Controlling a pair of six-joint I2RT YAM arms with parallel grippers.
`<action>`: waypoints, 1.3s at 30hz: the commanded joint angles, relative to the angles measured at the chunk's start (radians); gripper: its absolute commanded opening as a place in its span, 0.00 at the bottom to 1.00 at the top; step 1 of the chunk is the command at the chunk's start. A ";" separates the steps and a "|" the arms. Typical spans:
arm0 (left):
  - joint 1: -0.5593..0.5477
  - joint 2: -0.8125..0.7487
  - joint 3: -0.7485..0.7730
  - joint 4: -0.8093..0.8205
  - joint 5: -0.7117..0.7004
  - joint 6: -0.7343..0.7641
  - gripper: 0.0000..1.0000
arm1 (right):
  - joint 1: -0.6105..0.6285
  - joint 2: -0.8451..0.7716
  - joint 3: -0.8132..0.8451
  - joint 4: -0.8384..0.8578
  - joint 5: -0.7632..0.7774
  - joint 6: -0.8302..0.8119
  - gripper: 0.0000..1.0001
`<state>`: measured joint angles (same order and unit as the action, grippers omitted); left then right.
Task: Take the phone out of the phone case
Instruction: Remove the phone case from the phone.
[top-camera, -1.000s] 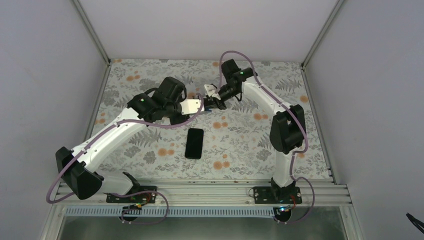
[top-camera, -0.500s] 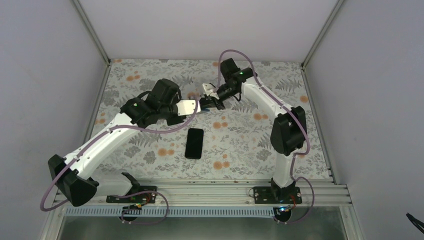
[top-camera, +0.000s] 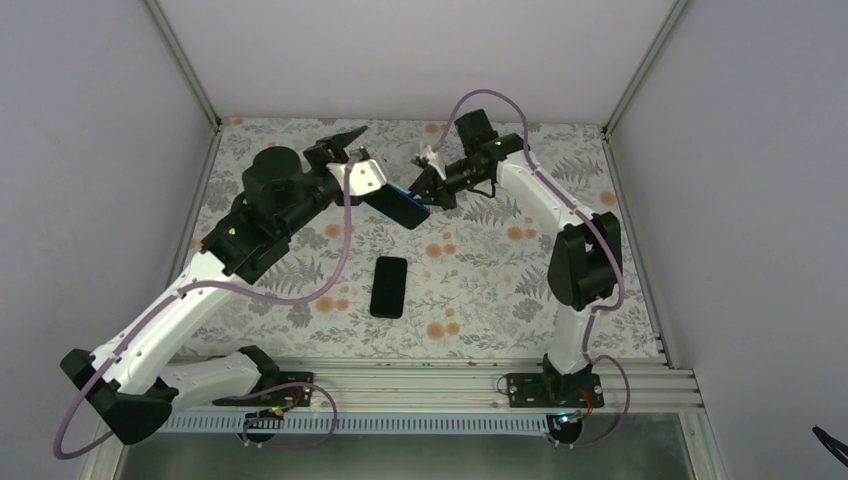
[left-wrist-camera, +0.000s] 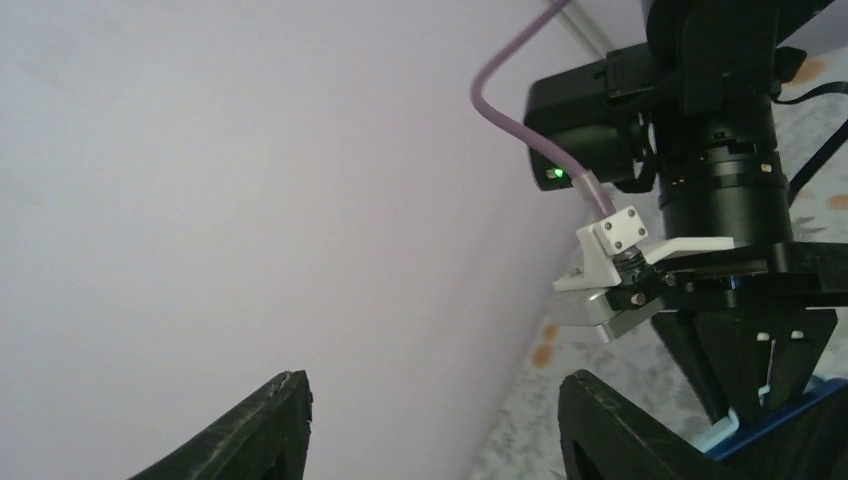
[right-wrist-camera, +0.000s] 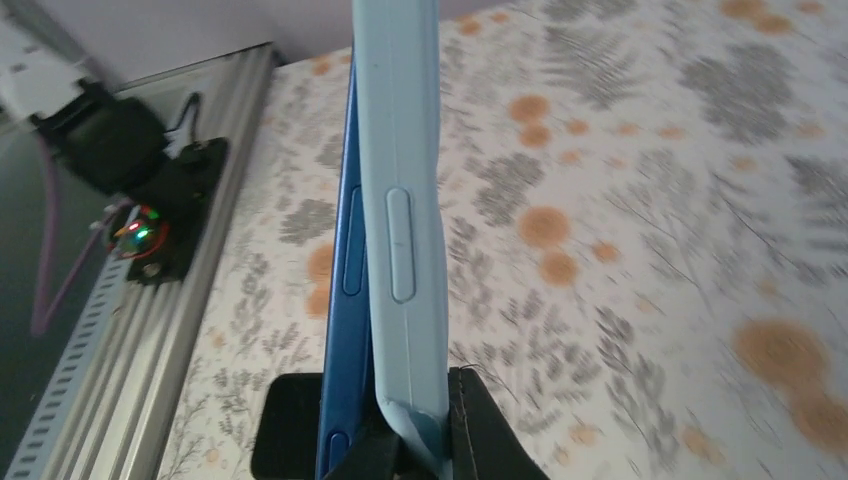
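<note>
A dark blue phone (right-wrist-camera: 344, 250) sits in a light blue case (right-wrist-camera: 400, 180). I see it edge on in the right wrist view, with the case's lower corner peeled away from the phone. My right gripper (right-wrist-camera: 385, 440) is shut on the cased phone and holds it above the table at the back middle (top-camera: 404, 207). The right gripper (top-camera: 426, 188) grips its far end. My left gripper (top-camera: 358, 160) is open and empty, raised just left of the case. In the left wrist view its fingers (left-wrist-camera: 275, 425) frame the back wall, and the case's edge (left-wrist-camera: 790, 425) shows at the lower right.
A black phone (top-camera: 389, 286) lies flat on the floral table cover (top-camera: 480, 280), in front of both grippers. Grey walls close in the back and sides. An aluminium rail (top-camera: 400, 380) runs along the near edge.
My left arm has lifted and swung left and back, away from the case, and its gripper now stands open. My right gripper has risen slightly with the cased phone.
</note>
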<state>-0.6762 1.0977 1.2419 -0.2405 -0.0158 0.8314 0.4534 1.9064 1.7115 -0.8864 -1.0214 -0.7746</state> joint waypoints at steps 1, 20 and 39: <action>-0.002 -0.020 -0.027 0.104 -0.041 0.011 0.65 | -0.034 0.016 0.082 0.092 0.056 0.245 0.03; -0.053 0.307 -0.147 0.673 -0.175 -0.206 0.87 | -0.148 -0.033 0.144 0.615 0.444 1.054 0.03; -0.081 0.657 0.099 0.645 -0.245 -0.350 0.88 | -0.148 -0.108 0.113 0.627 0.585 1.114 0.03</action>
<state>-0.7551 1.7363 1.2846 0.3687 -0.2031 0.5472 0.3004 1.8896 1.8324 -0.3588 -0.4469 0.3164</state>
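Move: The cased phone hangs in the right fingers by its case edge, its middle about 5 cm left, 3 cm back and 2 cm above that hand; the phone's side already stands slightly out of the case. The empty left hand is higher: for it the cased phone lies some 8 cm right, level fore and aft, 17 cm below. The second phone lies on the table about 10 cm back, 10 cm left and 22 cm below the right hand, and 8 cm back, 4 cm right, 41 cm below the left. Still pinching the case edge, the right hand swings the cased phone about 19 cm forward, with some 9 cm of rise and 9 cm to the right, turning roughly 60 degrees clockwise and slowing towards the end. The left hand, without touching, follows towards the phone: forward, right and down about 12 cm each, after a slight rise, rolling its left side a little down and opening wide. ##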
